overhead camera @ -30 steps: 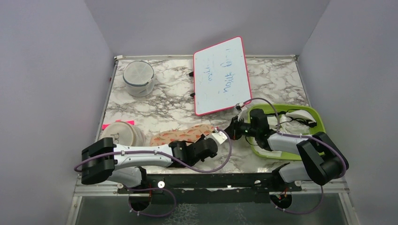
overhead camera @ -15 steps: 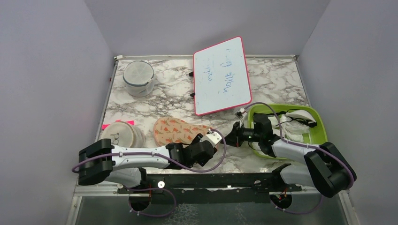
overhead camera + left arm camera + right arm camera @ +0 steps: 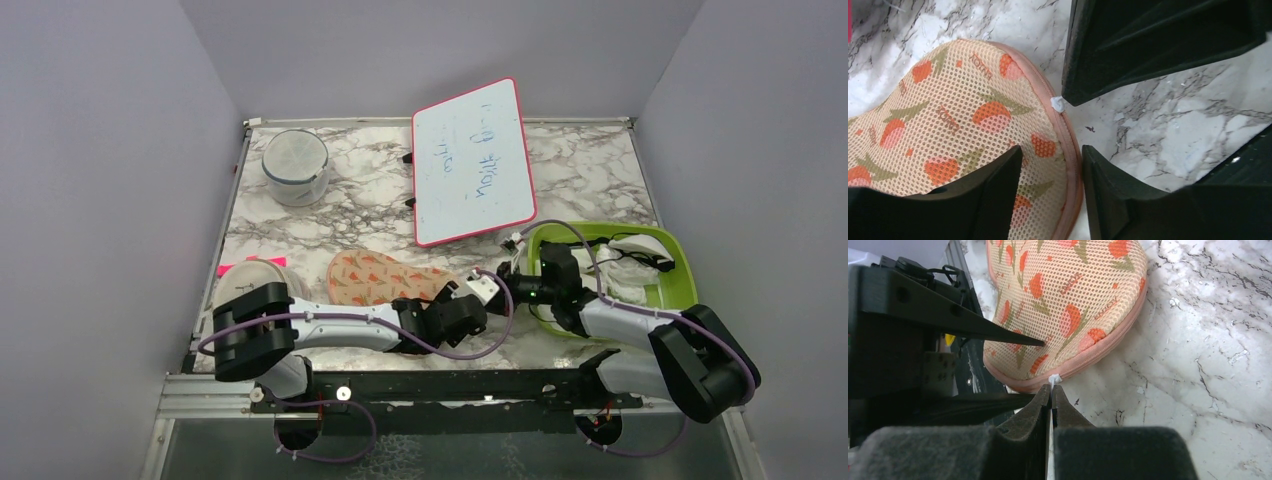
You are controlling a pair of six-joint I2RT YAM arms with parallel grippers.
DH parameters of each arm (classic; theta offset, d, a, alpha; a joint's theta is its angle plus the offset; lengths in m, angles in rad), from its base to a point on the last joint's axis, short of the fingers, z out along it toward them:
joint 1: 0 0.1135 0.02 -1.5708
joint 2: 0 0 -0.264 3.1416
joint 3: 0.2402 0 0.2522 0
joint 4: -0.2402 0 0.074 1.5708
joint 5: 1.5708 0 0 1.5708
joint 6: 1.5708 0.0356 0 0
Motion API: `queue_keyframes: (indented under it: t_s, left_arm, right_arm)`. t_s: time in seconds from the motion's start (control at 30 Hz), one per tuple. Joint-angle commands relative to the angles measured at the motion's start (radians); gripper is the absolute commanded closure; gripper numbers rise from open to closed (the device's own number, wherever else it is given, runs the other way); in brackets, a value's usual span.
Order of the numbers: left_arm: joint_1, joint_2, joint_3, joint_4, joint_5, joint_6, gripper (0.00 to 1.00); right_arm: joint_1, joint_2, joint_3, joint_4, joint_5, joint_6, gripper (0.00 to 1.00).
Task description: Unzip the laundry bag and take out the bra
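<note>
The laundry bag [image 3: 375,280] lies on the marble table with its right end held up, a peach mesh pouch with orange and green motifs [image 3: 958,115] and a pink zip round its edge [image 3: 1098,347]. My right gripper [image 3: 1051,388] is shut on the small white zip pull [image 3: 1053,377] at the bag's right end, and in the overhead view it [image 3: 503,281] reaches in from the right. My left gripper [image 3: 1050,167] is open, one finger over the mesh and the other just outside the zipped edge. From above it [image 3: 472,298] sits at the same end. The bra is hidden.
A green tray [image 3: 680,262] with white garments stands at the right, under the right arm. A red-framed whiteboard [image 3: 472,160] leans at the back. A white mesh cylinder [image 3: 296,165] stands back left, and a round white pouch [image 3: 255,283] lies left of the bag.
The left gripper opened partway, shifted a little at the bag's end, and is closing again. The bag stayed on the table. The right gripper stayed shut at the zip pull.
</note>
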Motion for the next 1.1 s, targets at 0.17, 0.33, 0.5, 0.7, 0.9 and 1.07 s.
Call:
queue_keyframes:
  t_s: [0.17,0.33,0.5,0.7,0.9,1.07]
  left_arm:
    - [-0.004,0.004,-0.003,-0.014,-0.079,-0.044,0.87]
    - [-0.004,-0.097,-0.051,-0.033,-0.039,-0.006,1.0]
    - [-0.004,-0.233,-0.098,-0.052,0.027,0.042,1.0]
    - [-0.004,-0.349,-0.108,-0.109,0.048,0.062,1.0]
    - [-0.004,-0.385,-0.077,-0.134,0.06,0.058,1.0]
    - [-0.004,-0.412,-0.054,-0.134,0.072,0.077,1.0]
  right_arm:
    - [0.01,-0.011,-0.009,0.027,0.008,0.01,0.99]
    - [0.008,0.018,-0.012,0.082,0.104,0.06,0.99]
    - [0.008,0.114,0.047,0.124,0.102,0.051,0.99]
    - [0.008,0.221,0.117,0.137,0.079,0.002,0.99]
    - [0.008,0.326,0.172,0.18,0.027,-0.025,0.99]
    - [0.01,0.382,0.194,0.23,0.011,-0.023,0.99]
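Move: The bag's zipper edge lies between my open left fingers, about 1 cm below their tips, with the zipper pull some 3 cm ahead and 1 cm to the right of them. My right fingers already hold that pull; the far corner of the edge is about 6 cm ahead, 3 cm left and 2 cm below. From the right hand, the laundry bag's middle is roughly 15 cm left and 2 cm ahead, and the green tray 27 cm right and 2 cm ahead, both lower. I dip my left hand about 1 cm and shut its fingers on the zipper edge, then haul that edge up some 7 cm, drifting 4 cm left and slightly back. Meanwhile my right hand waits, then, still pinching the pull, runs it about 5 cm forward along the edge towards the far corner, easing left and down too. ##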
